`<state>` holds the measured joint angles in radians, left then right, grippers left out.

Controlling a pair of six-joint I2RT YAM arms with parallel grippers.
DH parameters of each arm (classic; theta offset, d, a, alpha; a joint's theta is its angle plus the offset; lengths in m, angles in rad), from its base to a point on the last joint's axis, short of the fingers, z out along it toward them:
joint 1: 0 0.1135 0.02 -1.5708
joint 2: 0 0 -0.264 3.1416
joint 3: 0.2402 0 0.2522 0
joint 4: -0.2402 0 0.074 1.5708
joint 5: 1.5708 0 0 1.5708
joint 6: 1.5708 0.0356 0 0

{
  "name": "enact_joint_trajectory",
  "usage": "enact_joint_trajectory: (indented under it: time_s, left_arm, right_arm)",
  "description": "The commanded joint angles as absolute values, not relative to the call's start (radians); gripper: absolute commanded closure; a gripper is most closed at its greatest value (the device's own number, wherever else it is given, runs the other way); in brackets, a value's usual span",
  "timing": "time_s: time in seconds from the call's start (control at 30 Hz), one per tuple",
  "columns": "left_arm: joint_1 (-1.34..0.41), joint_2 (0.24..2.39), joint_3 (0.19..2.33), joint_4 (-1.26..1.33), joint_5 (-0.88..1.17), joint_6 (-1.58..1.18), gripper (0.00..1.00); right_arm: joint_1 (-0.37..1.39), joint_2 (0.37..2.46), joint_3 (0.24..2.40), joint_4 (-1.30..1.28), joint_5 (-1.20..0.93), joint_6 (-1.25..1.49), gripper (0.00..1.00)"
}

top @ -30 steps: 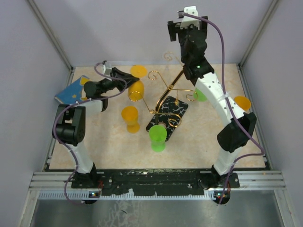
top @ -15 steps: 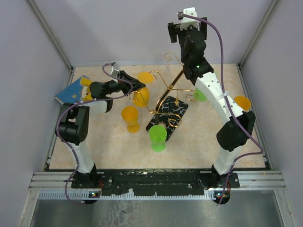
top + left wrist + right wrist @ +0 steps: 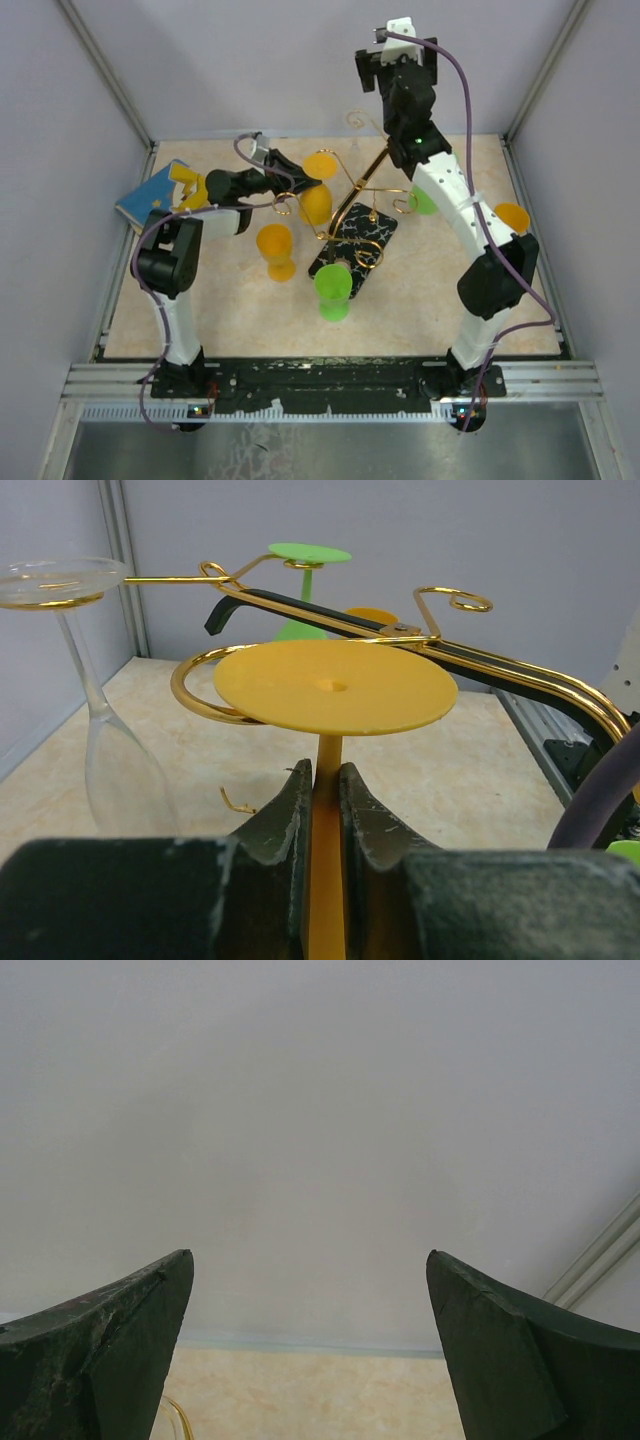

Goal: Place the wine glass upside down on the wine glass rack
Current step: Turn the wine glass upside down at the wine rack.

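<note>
An orange wine glass (image 3: pixel 315 204) hangs upside down, foot up, in my left gripper (image 3: pixel 291 181). In the left wrist view that gripper (image 3: pixel 325 780) is shut on the glass's orange stem (image 3: pixel 328 830), just under the round foot (image 3: pixel 335 687). A curled gold arm (image 3: pixel 196 688) of the wine glass rack (image 3: pixel 362 184) bends round the foot's left edge; whether they touch I cannot tell. The rack stands on its black marbled base (image 3: pixel 358 236). My right gripper (image 3: pixel 396 66) is raised high at the back, open and empty (image 3: pixel 310 1345), facing the wall.
A clear glass (image 3: pixel 105 750) and a green glass (image 3: pixel 306 558) hang on the rack. On the table are another orange glass (image 3: pixel 275 248), a green one (image 3: pixel 333 290) at the base's near end, more glasses at right (image 3: pixel 512 217), and a blue box (image 3: pixel 152 192).
My left gripper has carried the orange glass to the right, from beside the rack up to its curled arm. The right arm has not moved.
</note>
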<state>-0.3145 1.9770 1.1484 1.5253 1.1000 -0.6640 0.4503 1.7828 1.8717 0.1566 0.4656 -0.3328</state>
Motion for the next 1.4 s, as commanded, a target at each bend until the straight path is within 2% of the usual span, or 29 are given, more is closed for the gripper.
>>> enact_joint_trajectory:
  time_s: [0.0, 0.37, 0.8, 1.37]
  left_arm:
    - [-0.33, 2.01, 1.211, 1.745, 1.083, -0.632, 1.0]
    - [-0.346, 2.064, 1.299, 1.74, 1.077, -0.631, 1.0]
    - [-0.357, 2.117, 1.33, 1.699, 0.967, -0.556, 1.0]
    - [-0.332, 2.058, 1.222, 1.716, 0.858, -0.454, 1.0]
  right_arm:
    - [0.436, 1.779, 1.867, 0.198, 0.456, -0.347, 0.01]
    - [0.427, 1.798, 1.881, 0.202, 0.434, -0.363, 0.01]
    - [0.416, 1.809, 1.895, 0.196, 0.415, -0.372, 0.01]
    - [0.411, 1.809, 1.895, 0.184, 0.413, -0.37, 0.01]
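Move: The left hand holds the orange wine glass upside down by its stem, foot disc up. The rack's middle left ring lies about 3 cm ahead of this hand, 2 cm to its right and 2 cm above it. The hanging clear glass is some 12 cm ahead and 8 cm right, its middle 4 cm lower; the near left hook is about 8 cm back and 6 cm left, 1 cm lower. From the right hand, the middle left ring lies roughly 10 cm back, 14 cm left and 18 cm down. Keeping its pinch on the orange glass's stem, the left hand first eases about 2 cm right towards the rack, then carries the glass some 5 cm forward, so that the stem passes from the back side of the middle left ring to its forward side while the hand turns about 10 degrees counter-clockwise and its fingertips tip up slightly. It rides up about 1 cm on the way and sinks that much again at the end, bringing the foot disc down close over the ring's wire, while the right hand, open and empty, shifts some 2 cm forward and down. ##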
